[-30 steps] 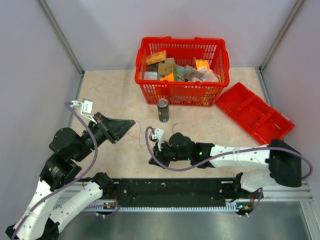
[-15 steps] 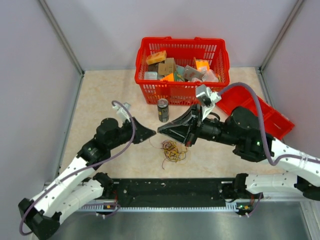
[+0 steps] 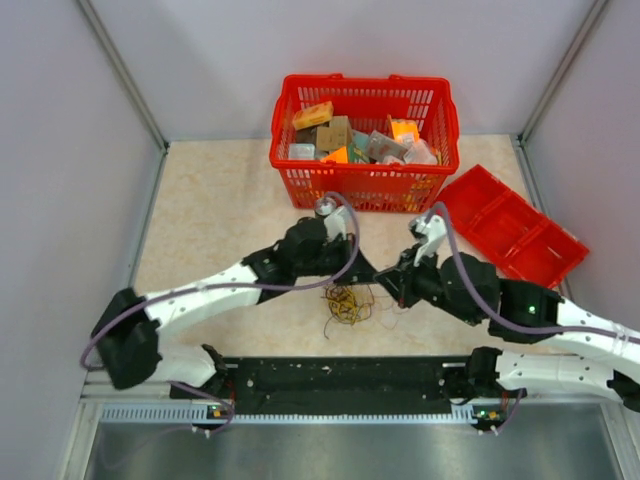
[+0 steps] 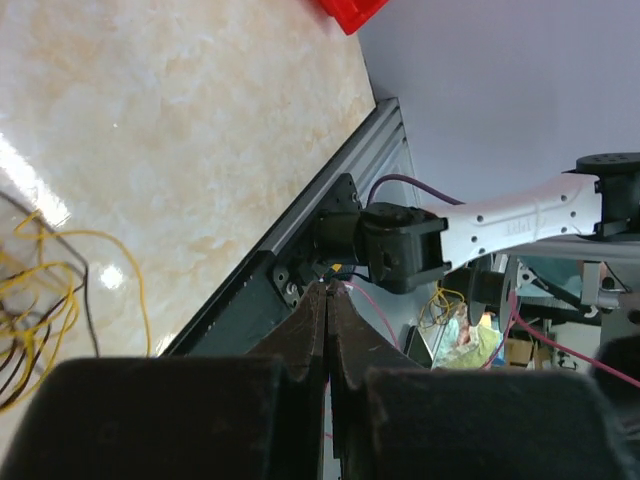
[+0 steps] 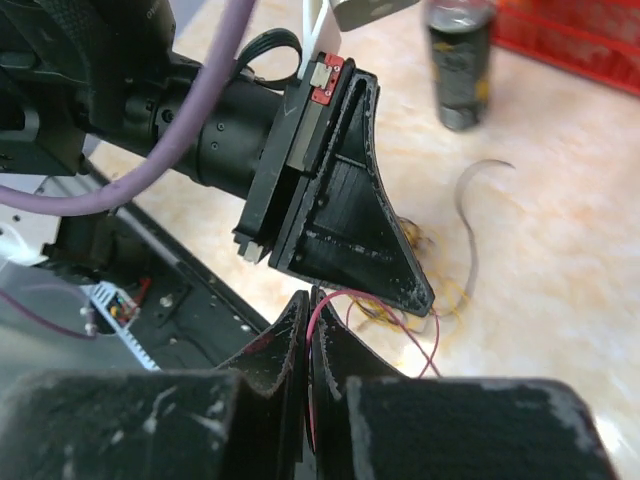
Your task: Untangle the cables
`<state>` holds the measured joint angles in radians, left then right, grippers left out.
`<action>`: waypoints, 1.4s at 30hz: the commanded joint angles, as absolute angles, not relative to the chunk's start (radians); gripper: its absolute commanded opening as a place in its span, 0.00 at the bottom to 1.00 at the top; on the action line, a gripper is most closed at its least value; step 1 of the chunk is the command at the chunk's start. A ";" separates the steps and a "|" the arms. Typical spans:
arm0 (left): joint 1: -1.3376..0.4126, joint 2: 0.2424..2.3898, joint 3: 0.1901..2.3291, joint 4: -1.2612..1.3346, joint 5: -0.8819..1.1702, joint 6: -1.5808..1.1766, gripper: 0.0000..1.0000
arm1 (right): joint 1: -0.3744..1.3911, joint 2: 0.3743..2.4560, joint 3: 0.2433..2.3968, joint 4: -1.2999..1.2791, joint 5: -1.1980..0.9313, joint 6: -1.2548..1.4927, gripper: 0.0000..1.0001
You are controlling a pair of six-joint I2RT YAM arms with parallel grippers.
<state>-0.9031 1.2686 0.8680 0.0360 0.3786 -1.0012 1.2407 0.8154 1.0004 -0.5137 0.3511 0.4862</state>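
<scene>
The cables (image 3: 344,303) lie in a loose yellow-orange and dark tangle on the table near the front rail. My left gripper (image 3: 362,272) and right gripper (image 3: 386,284) meet tip to tip just right of the tangle. In the right wrist view my right gripper (image 5: 308,295) is shut on a thin red-pink wire (image 5: 395,298) that loops past the left gripper's fingers (image 5: 360,230) towards the tangle (image 5: 452,296). In the left wrist view my left gripper (image 4: 328,288) is shut with a red-pink wire (image 4: 372,314) leaving its tip; yellow cables (image 4: 45,300) lie at the left.
A red basket (image 3: 360,80) full of boxes stands at the back. A dark drink can (image 5: 459,62) stands in front of it, mostly hidden by the left arm in the top view. A red tray (image 3: 512,226) lies at the right. A grey wire (image 5: 470,215) curls beside the tangle.
The left arm has swung in and lowered, and the right arm has risen. The left arm now reaches right across the table, and the two grippers meet just right of the tangle instead of above it.
</scene>
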 commanded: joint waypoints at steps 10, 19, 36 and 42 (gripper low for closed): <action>-0.951 1.353 0.922 0.037 0.264 -0.881 0.78 | 1.209 0.535 0.864 -0.891 0.687 0.828 0.00; -0.939 0.958 0.838 -0.311 0.009 -0.758 0.98 | 0.727 0.794 0.750 -0.750 0.256 0.697 0.00; -0.939 0.775 0.738 -0.265 -0.006 -0.765 0.95 | 0.540 0.988 0.670 -0.722 -0.029 0.652 0.57; -0.939 0.804 0.742 -0.249 0.035 -0.753 0.95 | 0.537 1.020 0.678 -0.759 0.115 0.738 0.99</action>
<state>-0.9405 0.7937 0.7418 -0.3134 0.0017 -0.7799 0.5468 0.9955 0.6739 -0.7364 0.0261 0.6716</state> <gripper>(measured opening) 0.953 0.977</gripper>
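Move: From the right gripper, which holds the pink cable high up, the bare patch to lay it on is some 15 cm to the right, 3 cm ahead and nearly 30 cm below. The yellow-brown tangle lies about 5 cm left and 6 cm ahead, down on the table; the can is roughly 25 cm ahead and 10 cm left. From the left gripper, the tangle is about 2 cm ahead, 2 cm left and 21 cm down. Dip the left gripper about 5 cm down and to its right, opening it wide to let go of the pink cable, then draw it back left some 15 cm as it rises. Meanwhile carry the cable in the right gripper to the right, away from the tangle, then forward and down about 22 cm, tipping the fingers some 40 degrees towards the table, and open them wide. ##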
